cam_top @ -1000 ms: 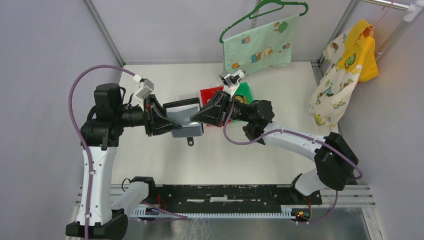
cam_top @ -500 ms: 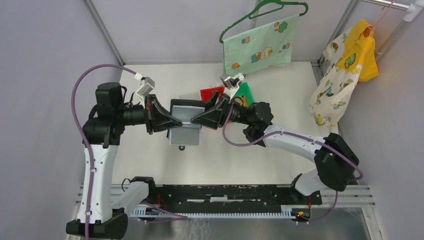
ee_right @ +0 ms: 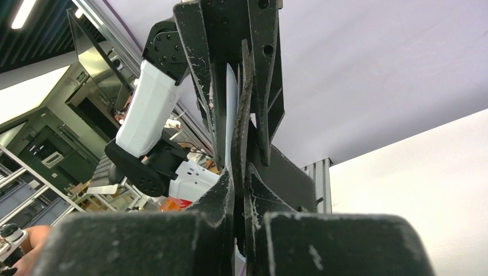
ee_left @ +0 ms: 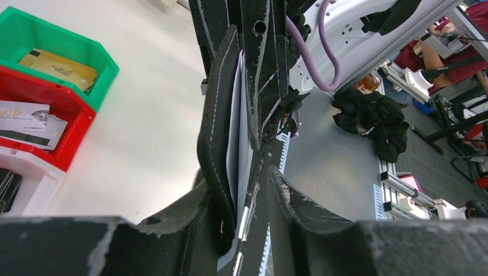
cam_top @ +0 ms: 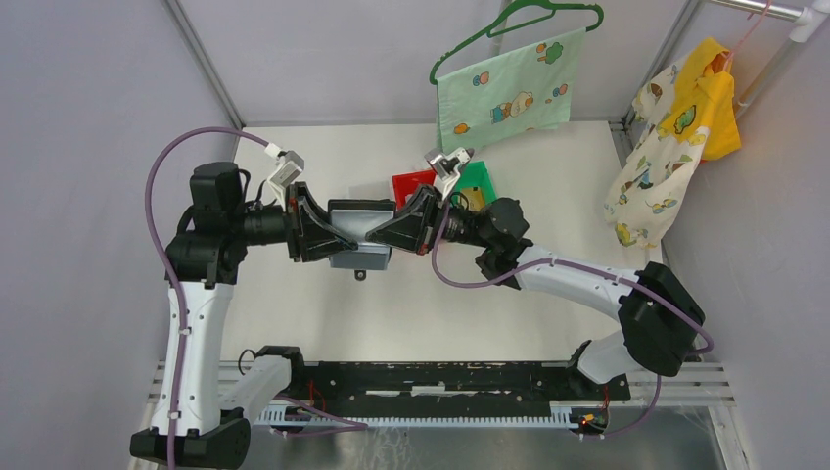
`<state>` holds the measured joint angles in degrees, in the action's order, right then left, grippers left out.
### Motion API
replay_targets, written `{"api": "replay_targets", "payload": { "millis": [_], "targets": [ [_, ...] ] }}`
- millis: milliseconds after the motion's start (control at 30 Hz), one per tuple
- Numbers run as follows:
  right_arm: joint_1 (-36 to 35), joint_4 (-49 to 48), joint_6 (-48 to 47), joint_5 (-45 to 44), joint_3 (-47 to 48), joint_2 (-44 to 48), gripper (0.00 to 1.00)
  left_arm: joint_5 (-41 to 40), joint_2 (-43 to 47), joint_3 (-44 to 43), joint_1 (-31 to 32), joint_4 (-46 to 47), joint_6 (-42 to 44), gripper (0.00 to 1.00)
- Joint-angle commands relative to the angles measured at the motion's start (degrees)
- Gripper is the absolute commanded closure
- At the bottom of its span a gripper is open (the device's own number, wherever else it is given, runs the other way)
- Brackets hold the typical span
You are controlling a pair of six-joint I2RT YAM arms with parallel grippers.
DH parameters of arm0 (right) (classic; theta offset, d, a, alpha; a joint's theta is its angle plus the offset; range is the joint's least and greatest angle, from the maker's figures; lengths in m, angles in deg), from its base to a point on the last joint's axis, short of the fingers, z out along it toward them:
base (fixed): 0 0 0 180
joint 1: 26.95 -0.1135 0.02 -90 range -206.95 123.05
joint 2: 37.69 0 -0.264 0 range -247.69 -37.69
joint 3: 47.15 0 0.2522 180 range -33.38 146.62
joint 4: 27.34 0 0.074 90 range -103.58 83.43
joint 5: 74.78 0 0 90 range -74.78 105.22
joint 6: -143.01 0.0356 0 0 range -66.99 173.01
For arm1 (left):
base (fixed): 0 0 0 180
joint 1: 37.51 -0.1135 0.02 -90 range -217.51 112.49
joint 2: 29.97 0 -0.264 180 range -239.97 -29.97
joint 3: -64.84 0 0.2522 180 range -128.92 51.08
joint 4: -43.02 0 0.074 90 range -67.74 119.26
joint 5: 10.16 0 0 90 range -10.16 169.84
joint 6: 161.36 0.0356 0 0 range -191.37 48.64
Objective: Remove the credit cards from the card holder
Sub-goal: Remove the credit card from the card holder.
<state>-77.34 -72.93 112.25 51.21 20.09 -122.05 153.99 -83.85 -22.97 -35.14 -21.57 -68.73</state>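
Observation:
The black card holder (cam_top: 358, 233) hangs in the air between both grippers, its snap tab (cam_top: 360, 275) dangling below. My right gripper (cam_top: 382, 235) (ee_right: 239, 172) is shut on one black flap (ee_right: 243, 109) of it. Beside that flap the whitish inner lining of the holder shows. My left gripper (cam_top: 336, 238) (ee_left: 244, 181) stands open astride the other end. The holder's flap (ee_left: 216, 115) rests against one of its fingers, and the other finger (ee_left: 288, 198) stands apart. Cards lie in the bins.
Behind the holder stand a red bin (cam_top: 411, 183) (ee_left: 57, 141) with whitish cards, a green bin (cam_top: 478, 179) (ee_left: 34, 26) with tan cards and a pale bin (ee_left: 31, 184). Patterned cloths hang at the back (cam_top: 504, 93) and at the right (cam_top: 675, 137). A black rail (cam_top: 440, 377) runs along the near edge.
The holder has swung up from hanging lower and flatter, and now looks narrower between the grippers. My right gripper has shifted slightly to the left.

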Motion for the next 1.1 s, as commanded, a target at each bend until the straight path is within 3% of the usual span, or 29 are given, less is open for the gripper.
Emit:
{"api": "replay_targets", "payload": {
  "millis": [0,333,533,667,800,867,967,1067],
  "targets": [
    [-0.8,-1.5,-1.1,0.3,3.5,1.4,1.0,2.5,0.6,-0.2,0.0,1.9,-1.6,0.62],
    [-0.4,1.0,0.3,0.3,6.7,0.6,1.0,4.1,3.1,2.0,0.0,-2.6,5.8,0.62],
    [-0.4,1.6,1.8,0.3,7.4,-0.3,1.0,2.7,2.4,1.2,0.0,-2.6,5.7,0.8],
    [-0.4,3.9,0.5,-0.1,8.2,0.2,1.0,3.0,2.9,1.5,0.1,-2.9,6.5,0.71],
    [-0.4,4.5,0.5,0.9,8.8,-0.2,0.98,2.5,2.6,1.0,0.0,-2.9,5.9,0.86],
    [-0.4,4.5,0.6,1.6,8.8,-0.4,0.88,1.5,2.1,0.2,0.0,-2.8,5.2,0.97],
    [-0.4,3.3,0.5,2.4,7.1,0.5,0.52,-0.7,1.1,-0.4,0.0,0.1,0.3,0.98],
    [-0.4,-0.3,0.2,2.6,3.3,2.3,0.36,1.4,0.1,-0.4,0.0,3.1,-5.0,0.98]
  ]
}}
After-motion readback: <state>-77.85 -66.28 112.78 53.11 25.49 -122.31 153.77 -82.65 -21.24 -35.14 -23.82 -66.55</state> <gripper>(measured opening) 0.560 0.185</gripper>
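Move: The card holder is held up open between the two grippers. Its middle is about 2 cm to the right of the left hand and some 1 cm ahead, roughly level, between that hand's loose fingers. From the right hand it is about 2 cm left, straight ahead at 0, roughly level, still pinched. Far below, by some 32 cm, the red bin stands about 23 cm ahead and 6 cm right of the right hand, with the green bin about 12 cm farther right of it. Keep the right gripper pinched on the card holder, lifting it about 1.5 cm and a little left, while the slack left gripper draws back towards the base some 1.5 cm and sinks 1 cm along the holder. Shut the left fingers on the holder, then open the right ones to over half; as they open, ease the left hand forward about 1 cm. ##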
